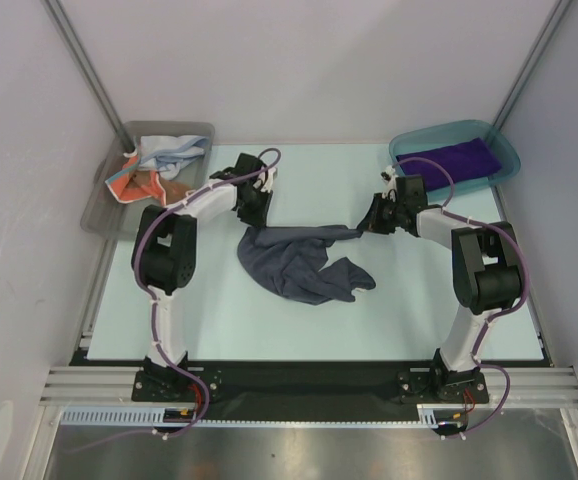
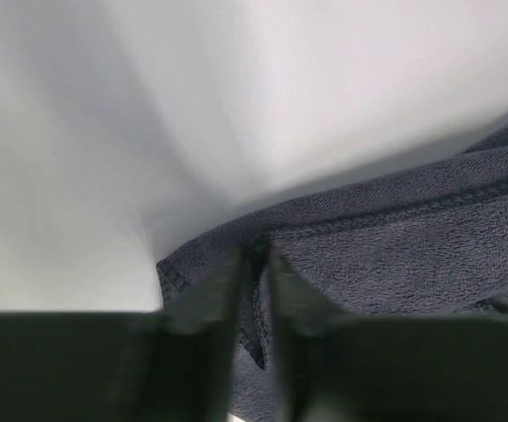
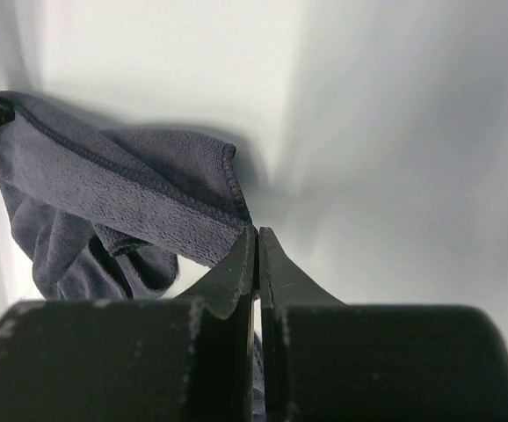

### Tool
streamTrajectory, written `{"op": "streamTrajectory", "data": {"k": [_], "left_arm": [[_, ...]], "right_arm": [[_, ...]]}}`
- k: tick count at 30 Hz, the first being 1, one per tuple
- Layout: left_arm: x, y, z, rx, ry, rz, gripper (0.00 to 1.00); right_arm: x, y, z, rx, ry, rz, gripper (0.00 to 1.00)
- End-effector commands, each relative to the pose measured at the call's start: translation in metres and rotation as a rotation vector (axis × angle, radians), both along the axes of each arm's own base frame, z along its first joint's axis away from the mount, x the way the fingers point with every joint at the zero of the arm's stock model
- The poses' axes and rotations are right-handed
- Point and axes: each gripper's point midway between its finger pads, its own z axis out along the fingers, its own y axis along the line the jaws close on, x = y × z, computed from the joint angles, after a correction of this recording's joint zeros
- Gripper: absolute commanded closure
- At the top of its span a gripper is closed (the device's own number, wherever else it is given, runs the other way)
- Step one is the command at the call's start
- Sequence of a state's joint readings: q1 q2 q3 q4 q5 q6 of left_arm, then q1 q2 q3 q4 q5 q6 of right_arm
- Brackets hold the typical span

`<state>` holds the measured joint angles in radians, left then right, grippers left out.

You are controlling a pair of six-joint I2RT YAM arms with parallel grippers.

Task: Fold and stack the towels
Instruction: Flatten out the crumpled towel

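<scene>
A dark grey-blue towel (image 1: 294,262) lies crumpled mid-table. My right gripper (image 1: 366,228) is shut on its right corner and holds it pulled up toward the right. In the right wrist view the hem (image 3: 122,193) runs into the shut right gripper (image 3: 256,233). My left gripper (image 1: 252,222) is at the towel's upper left corner. In the left wrist view the left gripper (image 2: 256,255) straddles the towel's (image 2: 395,246) hem, jaws a narrow gap apart with cloth between them. A purple towel (image 1: 459,158) lies in the teal bin. An orange-red towel (image 1: 129,182) and a pale towel (image 1: 174,150) sit in the grey bin.
The grey bin (image 1: 104,205) stands at the back left, just behind my left arm. The teal bin (image 1: 504,150) stands at the back right, behind my right arm. White walls close in both sides and the back.
</scene>
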<state>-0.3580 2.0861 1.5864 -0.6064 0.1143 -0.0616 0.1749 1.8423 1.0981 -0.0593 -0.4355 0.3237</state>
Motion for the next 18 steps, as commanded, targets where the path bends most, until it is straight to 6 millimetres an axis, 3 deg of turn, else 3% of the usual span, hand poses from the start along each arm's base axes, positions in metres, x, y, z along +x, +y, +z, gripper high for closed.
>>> {"op": "streamTrajectory", "data": {"k": [1, 3, 4, 5, 6, 9, 10, 12, 13, 14, 16, 17, 18], "left_arm": [[0.011, -0.010, 0.014, -0.021, -0.037, -0.038, 0.84], [0.015, -0.012, 0.023, -0.029, -0.046, -0.036, 1.00], [0.017, -0.014, 0.032, -0.039, -0.058, -0.035, 0.99], [0.022, -0.017, 0.049, -0.054, -0.079, -0.030, 1.00], [0.025, -0.018, 0.062, -0.066, -0.099, -0.028, 1.00], [0.032, -0.020, 0.135, -0.112, -0.225, -0.016, 1.00], [0.031, -0.020, 0.157, -0.126, -0.263, -0.014, 1.00], [0.020, -0.020, 0.226, -0.189, -0.376, -0.025, 1.00], [0.012, -0.019, 0.250, -0.216, -0.414, -0.034, 1.00], [-0.003, -0.016, 0.286, -0.254, -0.479, -0.041, 1.00], [-0.024, -0.012, 0.330, -0.303, -0.561, -0.051, 1.00], [-0.035, -0.011, 0.346, -0.333, -0.587, -0.051, 1.00], [-0.061, -0.007, 0.383, -0.395, -0.667, -0.073, 1.00]], "right_arm": [[0.013, 0.001, 0.015, 0.015, -0.058, 0.000, 1.00], [0.016, 0.001, 0.023, 0.014, -0.084, -0.001, 1.00], [0.019, 0.001, 0.031, 0.014, -0.105, -0.003, 1.00], [0.025, -0.002, 0.043, 0.007, -0.136, -0.022, 1.00], [0.028, -0.003, 0.072, 0.011, -0.204, -0.036, 1.00], [0.038, -0.012, 0.133, -0.006, -0.360, -0.087, 1.00], [0.041, -0.017, 0.181, -0.008, -0.467, -0.113, 1.00], [0.033, -0.025, 0.223, -0.036, -0.544, -0.133, 1.00], [0.029, -0.029, 0.244, -0.064, -0.603, -0.133, 1.00], [0.013, -0.038, 0.284, -0.087, -0.700, -0.162, 1.00], [-0.012, -0.040, 0.323, -0.154, -0.838, -0.137, 1.00], [-0.038, -0.044, 0.355, -0.145, -0.932, -0.153, 1.00], [-0.054, -0.048, 0.374, -0.132, -0.979, -0.169, 1.00]]}}
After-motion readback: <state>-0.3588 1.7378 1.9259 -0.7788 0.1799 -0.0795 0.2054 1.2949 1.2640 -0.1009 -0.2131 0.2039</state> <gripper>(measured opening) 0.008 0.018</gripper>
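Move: The dark towel's left corner lies right between the left hand's still-open fingertips, about 1 cm below; the crumpled middle is some 10 cm to that hand's right, 11 cm back and 2 cm lower. The right hand already pinches the far edge's other end; from it the left corner is roughly 23 cm left, level ahead and 3 cm lower. The teal bin stands about 20 cm right of the right hand and 16 cm ahead. Left fingers shut on the towel corner, then both hands lift nearly 30 cm, right fingers tipping up 40 degrees. ##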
